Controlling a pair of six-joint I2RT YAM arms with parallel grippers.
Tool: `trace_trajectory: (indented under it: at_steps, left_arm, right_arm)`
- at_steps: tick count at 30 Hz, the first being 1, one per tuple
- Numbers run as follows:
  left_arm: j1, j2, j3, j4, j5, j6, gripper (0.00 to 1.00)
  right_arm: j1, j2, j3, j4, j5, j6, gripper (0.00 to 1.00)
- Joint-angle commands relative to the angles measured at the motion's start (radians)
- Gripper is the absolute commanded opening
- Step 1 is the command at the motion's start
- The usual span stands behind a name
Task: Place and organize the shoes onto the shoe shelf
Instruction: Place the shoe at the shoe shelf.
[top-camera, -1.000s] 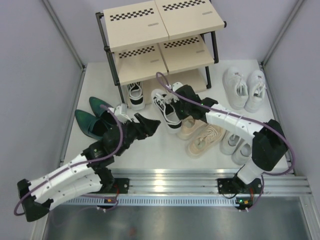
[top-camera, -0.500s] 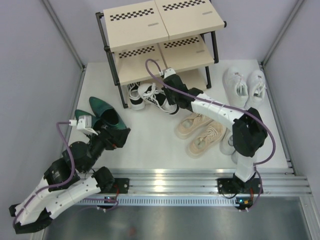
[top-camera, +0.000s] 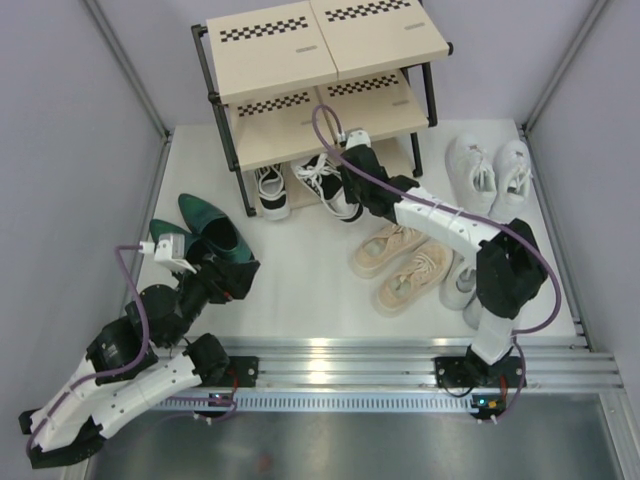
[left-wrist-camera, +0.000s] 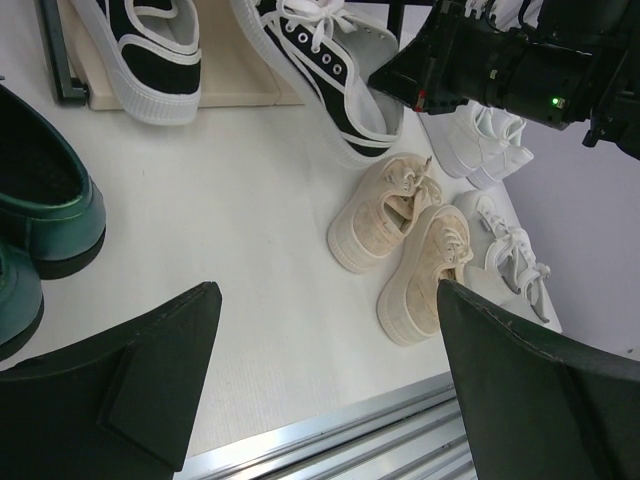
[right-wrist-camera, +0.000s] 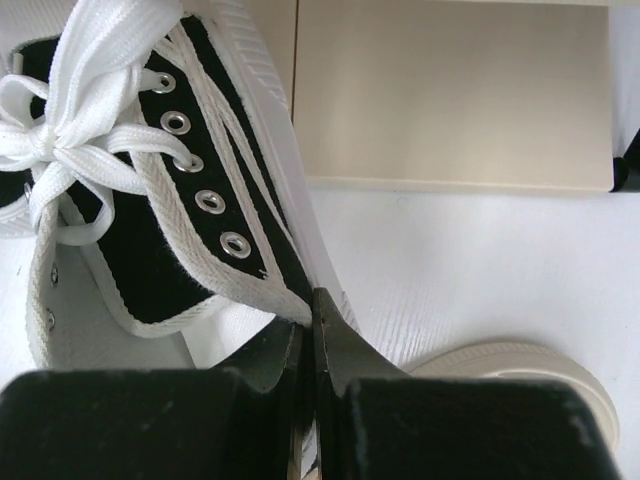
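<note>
The shoe shelf (top-camera: 300, 50) stands at the back. One black-and-white sneaker (top-camera: 270, 190) sits on its bottom board (right-wrist-camera: 450, 90). My right gripper (right-wrist-camera: 312, 300) is shut on the side wall of the other black-and-white sneaker (right-wrist-camera: 150, 200), which it holds tilted with its toe at the bottom tier (top-camera: 325, 185). My left gripper (left-wrist-camera: 328, 290) is open and holds nothing. It hangs low at the near left, just in front of the green heeled shoes (top-camera: 205, 235). The beige sneakers (top-camera: 400, 262) lie in the middle of the floor.
One pair of white sneakers (top-camera: 490, 175) stands right of the shelf, and another white pair (top-camera: 465, 285) lies partly under my right arm. Grey walls close in both sides. A metal rail (top-camera: 400, 360) runs along the near edge.
My right arm has carried the black-and-white sneaker back to the shelf's bottom tier, beside its mate. My left arm has pulled back to the near left and its jaws have widened.
</note>
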Motion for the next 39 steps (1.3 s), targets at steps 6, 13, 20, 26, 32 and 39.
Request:
trace_trajectory:
  at_steps: [6, 13, 20, 26, 32, 39]
  left_arm:
    - [-0.001, -0.017, 0.009, 0.003, 0.006, -0.004, 0.95]
    - [-0.001, -0.017, -0.002, 0.004, 0.009, -0.014, 0.95]
    - [-0.001, -0.017, -0.017, 0.004, 0.01, -0.03, 0.95]
    - [-0.001, -0.017, -0.022, 0.006, 0.012, -0.037, 0.95]
    - [-0.001, -0.012, -0.028, 0.006, 0.012, -0.044, 0.95]
    - [-0.001, -0.013, -0.016, 0.006, 0.035, -0.047, 0.95]
  right_arm:
    - [-0.012, 0.01, 0.053, 0.165, 0.021, 0.124, 0.0]
    - [-0.011, 0.081, 0.107, 0.195, 0.047, 0.184, 0.0]
    - [-0.011, 0.159, 0.185, 0.192, 0.039, 0.225, 0.0]
    - [-0.011, 0.225, 0.259, 0.169, 0.022, 0.236, 0.06]
    - [-0.011, 0.296, 0.331, 0.143, -0.007, 0.253, 0.29]
    - [-0.012, 0.248, 0.29, 0.154, -0.048, 0.215, 0.44]
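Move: The right hand grips the black-and-white shoe; its place on the bottom shelf lies about 11 cm ahead, 10 cm left and 8 cm below. The first black-and-white shoe stands some 14 cm farther left of that place and level with it. The nearer beige shoe is about 6 cm back, 8 cm right and 12 cm down. From the left hand the place is roughly 36 cm ahead, 24 cm right and 18 cm down. The right hand carries the shoe about 6 cm forward and left onto the bottom shelf, fingers opening near the end. ##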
